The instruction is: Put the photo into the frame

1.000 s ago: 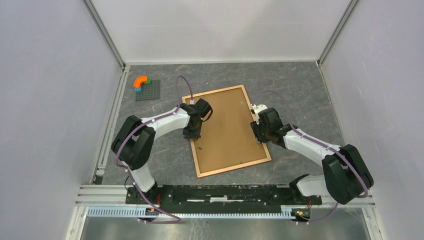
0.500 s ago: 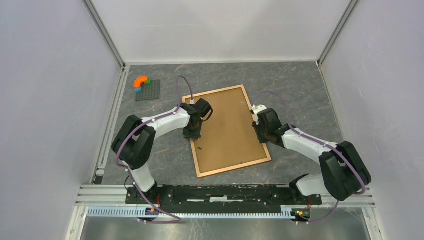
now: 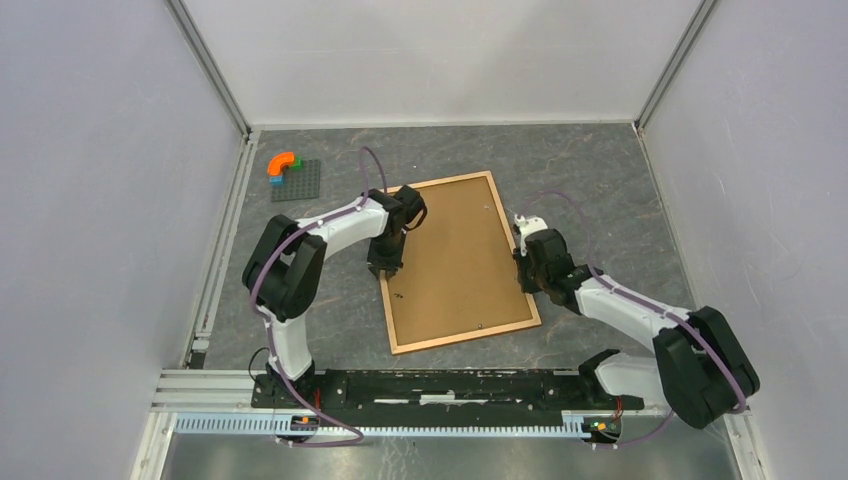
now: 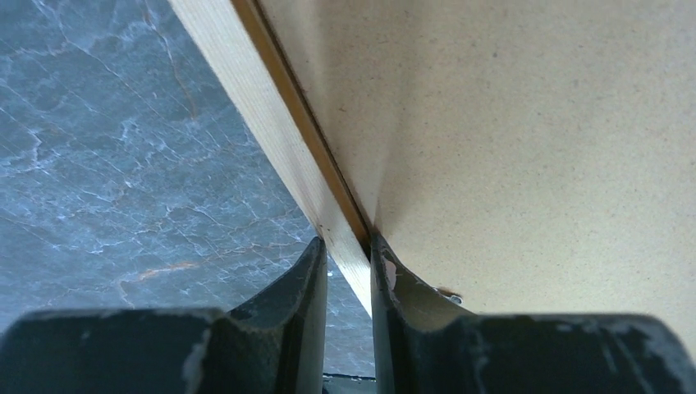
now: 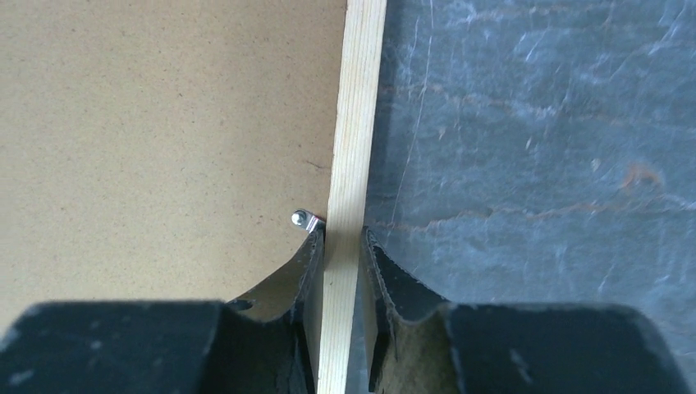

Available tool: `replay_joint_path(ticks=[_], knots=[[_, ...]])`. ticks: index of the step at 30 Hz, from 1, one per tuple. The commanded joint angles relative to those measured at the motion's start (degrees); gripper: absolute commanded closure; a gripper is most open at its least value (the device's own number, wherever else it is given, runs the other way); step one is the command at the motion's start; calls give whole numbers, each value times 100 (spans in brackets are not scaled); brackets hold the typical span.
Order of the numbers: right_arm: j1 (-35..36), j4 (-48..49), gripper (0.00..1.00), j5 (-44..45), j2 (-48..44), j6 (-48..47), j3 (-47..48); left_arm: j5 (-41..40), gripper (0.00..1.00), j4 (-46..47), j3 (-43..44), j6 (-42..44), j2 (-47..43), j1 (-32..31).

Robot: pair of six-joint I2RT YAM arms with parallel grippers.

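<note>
The frame, light wood with narrow moulding, lies back side up on the dark table, its brown backing board showing. My left gripper is shut on the left moulding, one finger outside it and one on the board side; the gripper pinches at the tips. My right gripper is shut on the right moulding, its fingertips either side of the strip, beside a small metal clip. The photo is out of view.
A grey baseplate with an orange, green and blue brick piece sits at the back left. White walls enclose the table on three sides. A metal rail runs along the near edge.
My right gripper's fingers have closed onto the right moulding and its wrist slid a little nearer. The left arm's elbow swung right while its grip stayed. The frame barely shifted.
</note>
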Motion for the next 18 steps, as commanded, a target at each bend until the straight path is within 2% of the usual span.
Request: replay_joint_path(ticks=[1, 2, 4, 6, 9, 13, 18], knots=[[34, -128, 73, -578, -558, 884, -400, -106, 94, 307, 423, 448, 428, 118], [33, -143, 71, -610, -656, 963, -419, -145, 92, 266, 482, 470, 427, 117], [26, -325, 61, -303, -844, 1008, -313, -253, 86, 195, 519, 510, 312, 123], [23, -513, 48, 4, -919, 811, -74, -372, 76, 206, 347, 517, 46, 173], [-22, -788, 36, 476, -669, 482, 510, -183, 61, 303, -6, 550, -353, 312], [-179, -778, 31, 532, 116, 219, 1352, 23, 43, 493, -260, 605, -657, 437], [-477, -303, 29, 130, 1086, 153, 2108, 133, 40, 621, -235, 710, -446, 492]])
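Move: Both hands already grip the frame, which lies back side up, its far end slanting to the left. The left fingers are on the left rail about 1 cm short of its middle, with a small clip some 4 cm back and 3 cm to the right. The right fingers straddle the right rail, whose middle is about 6 cm ahead and 2 cm left; a clip sits roughly 2 cm left and 1 cm ahead of them, another some 14 cm ahead and 7 cm left. Keep the left grip and push the left rail forward about 1.5 cm while the right hand drags the right rail back some 2 cm. Then open both grippers: ease the left one about 2 cm to the left and 1 cm up, and lift the right one clear, swinging it forward above its rail by about 8 cm from its rearmost point. ##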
